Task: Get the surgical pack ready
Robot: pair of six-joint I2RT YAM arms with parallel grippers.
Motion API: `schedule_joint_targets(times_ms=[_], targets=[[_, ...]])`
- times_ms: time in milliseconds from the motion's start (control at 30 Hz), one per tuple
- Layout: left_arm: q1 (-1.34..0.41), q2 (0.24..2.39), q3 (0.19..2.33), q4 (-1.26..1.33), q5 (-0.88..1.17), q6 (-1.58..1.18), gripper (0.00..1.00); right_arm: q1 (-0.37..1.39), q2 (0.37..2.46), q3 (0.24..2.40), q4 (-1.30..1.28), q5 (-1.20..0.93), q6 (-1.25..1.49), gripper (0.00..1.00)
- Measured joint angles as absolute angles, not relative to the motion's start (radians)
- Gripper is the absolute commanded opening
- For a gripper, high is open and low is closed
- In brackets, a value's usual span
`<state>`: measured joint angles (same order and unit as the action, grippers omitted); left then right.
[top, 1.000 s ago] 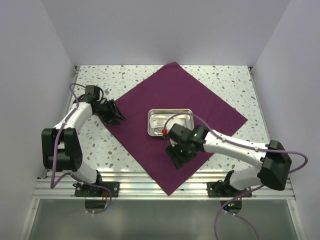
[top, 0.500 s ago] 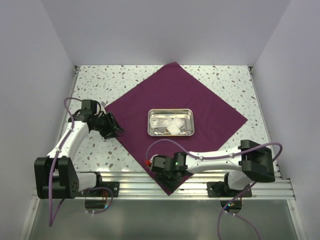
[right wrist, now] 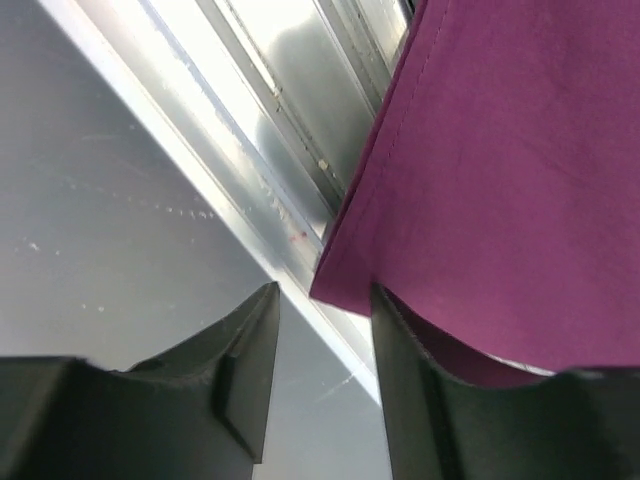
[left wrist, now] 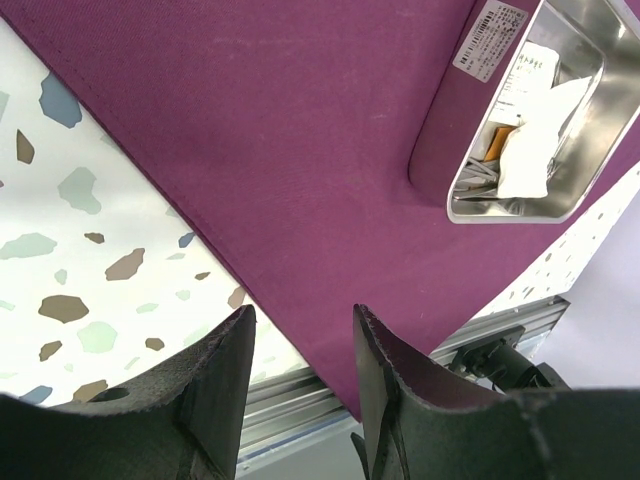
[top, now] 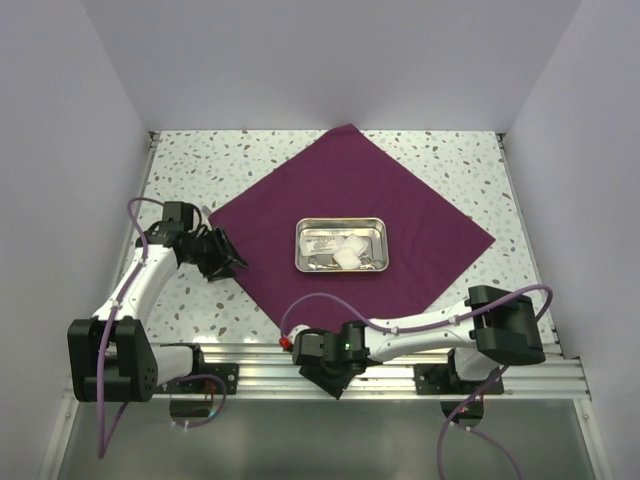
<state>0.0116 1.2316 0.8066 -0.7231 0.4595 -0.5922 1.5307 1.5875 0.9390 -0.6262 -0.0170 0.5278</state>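
The surgical pack is a deep purple-maroon cloth (top: pixel 340 190) spread as a square sheet, one corner pointing at the near rail. A steel tray (top: pixel 372 225) with white gauze and packets sits on its middle; it also shows in the left wrist view (left wrist: pixel 600 40). My left gripper (top: pixel 232 258) is open and empty at the cloth's left edge (left wrist: pixel 300 200). My right gripper (top: pixel 330 378) is open, low over the near rail, with the cloth's near corner (right wrist: pixel 340 290) at its jaws, not clamped.
The speckled tabletop (top: pixel 190 160) shows around the cloth. An aluminium rail (top: pixel 260 355) runs along the near edge, with a grey floor surface (right wrist: pixel 120 180) beyond it. White walls close in the left, right and back.
My right gripper has swung from beside the tray down to the cloth's near corner at the rail. My left arm has pulled back slightly and stays at the left edge.
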Motion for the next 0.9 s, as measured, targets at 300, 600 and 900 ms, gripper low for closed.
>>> schedule_joint_targets(times_ms=[300, 600, 900], targets=[[0.012, 1.229, 0.805, -0.724, 0.459, -0.591, 0.48, 1.531, 1.617, 0.929, -0.620, 0.022, 0.570, 0.20], [0.012, 1.242, 0.813, -0.729, 0.453, -0.590, 0.48, 1.530, 1.602, 0.950, -0.719, 0.146, 0.595, 0.00], [0.012, 1.279, 0.900, -0.742, 0.403, -0.591, 0.48, 1.319, 1.491, 1.198, -0.870, 0.282, 0.535, 0.00]])
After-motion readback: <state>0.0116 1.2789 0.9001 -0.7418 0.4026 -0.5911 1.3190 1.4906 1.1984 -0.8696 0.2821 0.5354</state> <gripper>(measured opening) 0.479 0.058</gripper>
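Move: The cloth's near corner lies practically between the right gripper's half-open fingertips, about 1 cm below the hand point and neither ahead nor to the side. Beneath runs the metal rail, centred some 3 cm ahead and 3 cm lower. The tray of supplies stands roughly 31 cm ahead of the right gripper, about 1 cm to its right and near its height. From the left gripper the corner is about 25 cm back, 22 cm right and 8 cm below. Dip the right gripper about 1 cm while closing its fingers to pinch the cloth's near corner. Holding it, ease back to the right a little, then speed forward towards the tray and up, some 12 cm forward and 10 cm up from the low point, swinging the fingertips forward and turning clockwise, each nearly 20 degrees. Late on, start the left gripper slowly forward and slightly up, about 2 cm, fingers still half open. ##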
